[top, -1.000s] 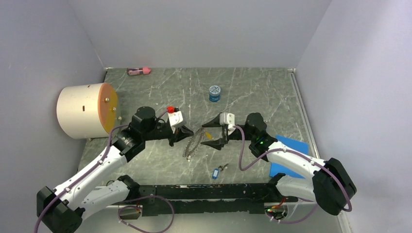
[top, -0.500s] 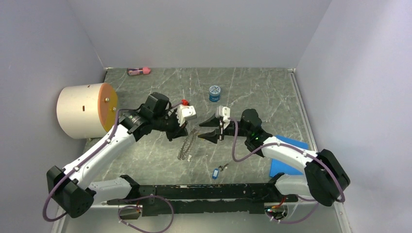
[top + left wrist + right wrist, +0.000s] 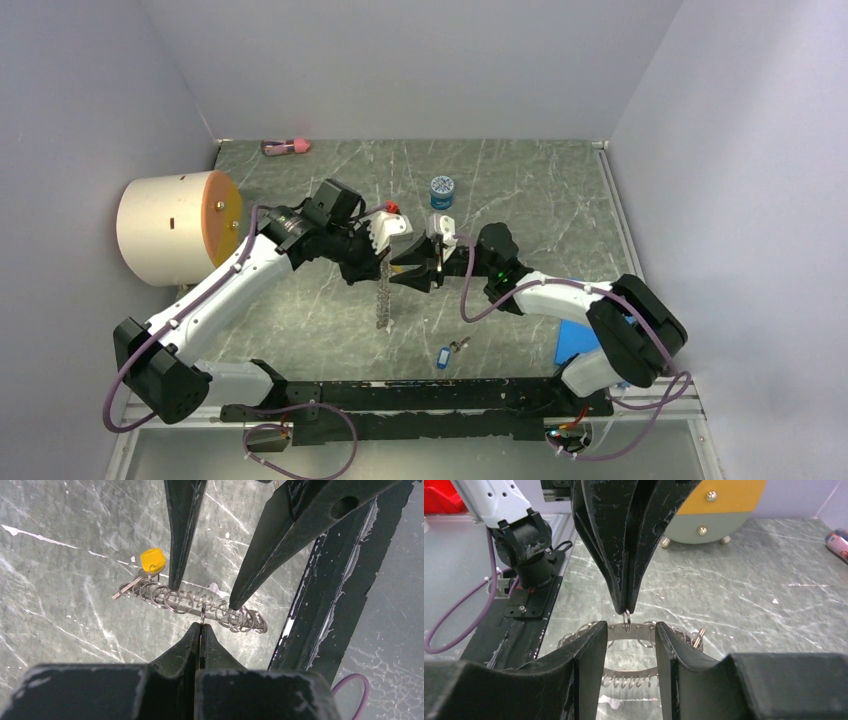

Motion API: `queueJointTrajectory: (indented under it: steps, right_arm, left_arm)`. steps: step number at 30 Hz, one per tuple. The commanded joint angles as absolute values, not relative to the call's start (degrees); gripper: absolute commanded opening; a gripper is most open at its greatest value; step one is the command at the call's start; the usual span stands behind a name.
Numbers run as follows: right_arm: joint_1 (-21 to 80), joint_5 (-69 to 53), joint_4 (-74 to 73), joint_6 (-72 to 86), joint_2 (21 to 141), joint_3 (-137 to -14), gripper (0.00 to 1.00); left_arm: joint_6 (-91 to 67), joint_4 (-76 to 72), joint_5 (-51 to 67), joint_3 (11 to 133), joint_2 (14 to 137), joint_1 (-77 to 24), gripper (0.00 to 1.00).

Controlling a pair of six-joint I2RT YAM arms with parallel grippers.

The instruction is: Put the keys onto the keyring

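The keyring [image 3: 382, 292], a band strung with small wire rings, hangs lifted off the table. My left gripper [image 3: 386, 256] is shut on one small ring at its top [image 3: 201, 615]. A yellow-headed key [image 3: 152, 559] hangs on the keyring's far end; its metal shank [image 3: 698, 636] shows in the right wrist view. My right gripper [image 3: 629, 639] stands open, its fingers [image 3: 590, 650] either side of the keyring band [image 3: 641, 630], right under the left fingertips [image 3: 626, 600]. The blue-tagged key [image 3: 443, 357] lies loose on the table near the front rail.
A white drum with an orange face [image 3: 175, 228] stands at the left. A round blue jar [image 3: 442, 192] sits behind the grippers, a pink-red item [image 3: 285, 147] at the back edge, a blue pad [image 3: 592, 302] at the right. A black rail [image 3: 420, 395] runs along the front.
My left gripper has lowered the hanging keyring a little. The right gripper has moved left to it, and its jaws have narrowed.
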State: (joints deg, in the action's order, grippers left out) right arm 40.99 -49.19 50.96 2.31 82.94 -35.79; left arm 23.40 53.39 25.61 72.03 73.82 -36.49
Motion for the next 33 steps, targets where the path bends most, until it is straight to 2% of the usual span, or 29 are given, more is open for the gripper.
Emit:
queueJointTrajectory:
  steps: [1,5,8,13,16,18,22,25,27,28,31,33]
  right_arm:
    - [41.7,-51.5,59.3,5.4,85.3,-38.8,0.42]
    - [42.0,-52.2,62.0,6.9,87.4,-39.0,0.37]
    - [42.1,-52.6,63.6,7.8,88.6,-39.2,0.30]
    - [42.1,-53.6,63.8,7.9,89.5,-39.5,0.27]
    - [42.1,-54.1,63.8,7.8,89.7,-39.8,0.15]
    - [42.0,-55.0,63.3,7.5,89.9,-40.1,0.00]
    - [42.0,-55.7,64.0,7.8,90.0,-39.8,0.00]
    - [42.0,-55.3,66.0,8.7,89.2,-38.9,0.00]
    - [41.9,-54.3,68.1,9.7,88.7,-38.0,0.00]
    - [41.9,-54.0,69.3,10.4,88.4,-37.7,0.00]
    - [41.8,-52.4,72.7,12.7,87.5,-36.6,0.00]
    - [41.7,-51.0,75.5,14.5,87.1,-35.7,0.00]
  left_arm:
    - [25.5,54.0,26.5,75.0,73.5,-37.0,0.02]
    - [25.7,53.7,26.7,74.9,73.3,-37.1,0.02]
    - [25.6,52.7,27.7,74.6,73.0,-37.1,0.03]
    - [25.5,51.8,28.5,74.4,72.6,-37.1,0.02]
    - [25.6,51.5,28.9,74.5,72.5,-37.1,0.03]
    - [25.6,51.1,28.8,74.5,72.3,-37.0,0.03]
    - [24.5,49.5,28.4,73.8,71.2,-37.1,0.03]
    - [20.5,46.1,27.2,72.4,69.3,-37.1,0.15]
    - [17.6,42.9,25.8,71.0,67.4,-37.0,0.32]
    - [15.6,40.8,25.1,69.7,66.2,-36.9,0.37]
    - [10.7,35.2,24.9,66.9,62.0,-35.7,0.49]
    - [6.9,31.4,27.6,64.9,59.8,-33.4,0.54]
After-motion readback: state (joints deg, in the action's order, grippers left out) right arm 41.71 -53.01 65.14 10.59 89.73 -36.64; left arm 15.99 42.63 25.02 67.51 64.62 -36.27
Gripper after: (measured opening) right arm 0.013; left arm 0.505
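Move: The keyring hangs from a small ring still pinched in the left fingertips, about 1 cm to the right of and 1 cm below the left hand point. From the half-open right hand that small ring is about 2 cm to the left, level and straight ahead. The yellow key head on the keyring lies about 3 cm ahead, 3 cm right and 7 cm below the left hand; the blue-tagged keys are about 12 cm back, 12 cm right and 17 cm below. The right fingers close on the small ring just under the left fingertips and shut fully, after the right hand eases about 1.5 cm to the left, around it. The left hand, still until then, opens to about half, lets go, and lifts about 4 cm straight up, tilting some 15 degrees, while the right keeps its pinch. ##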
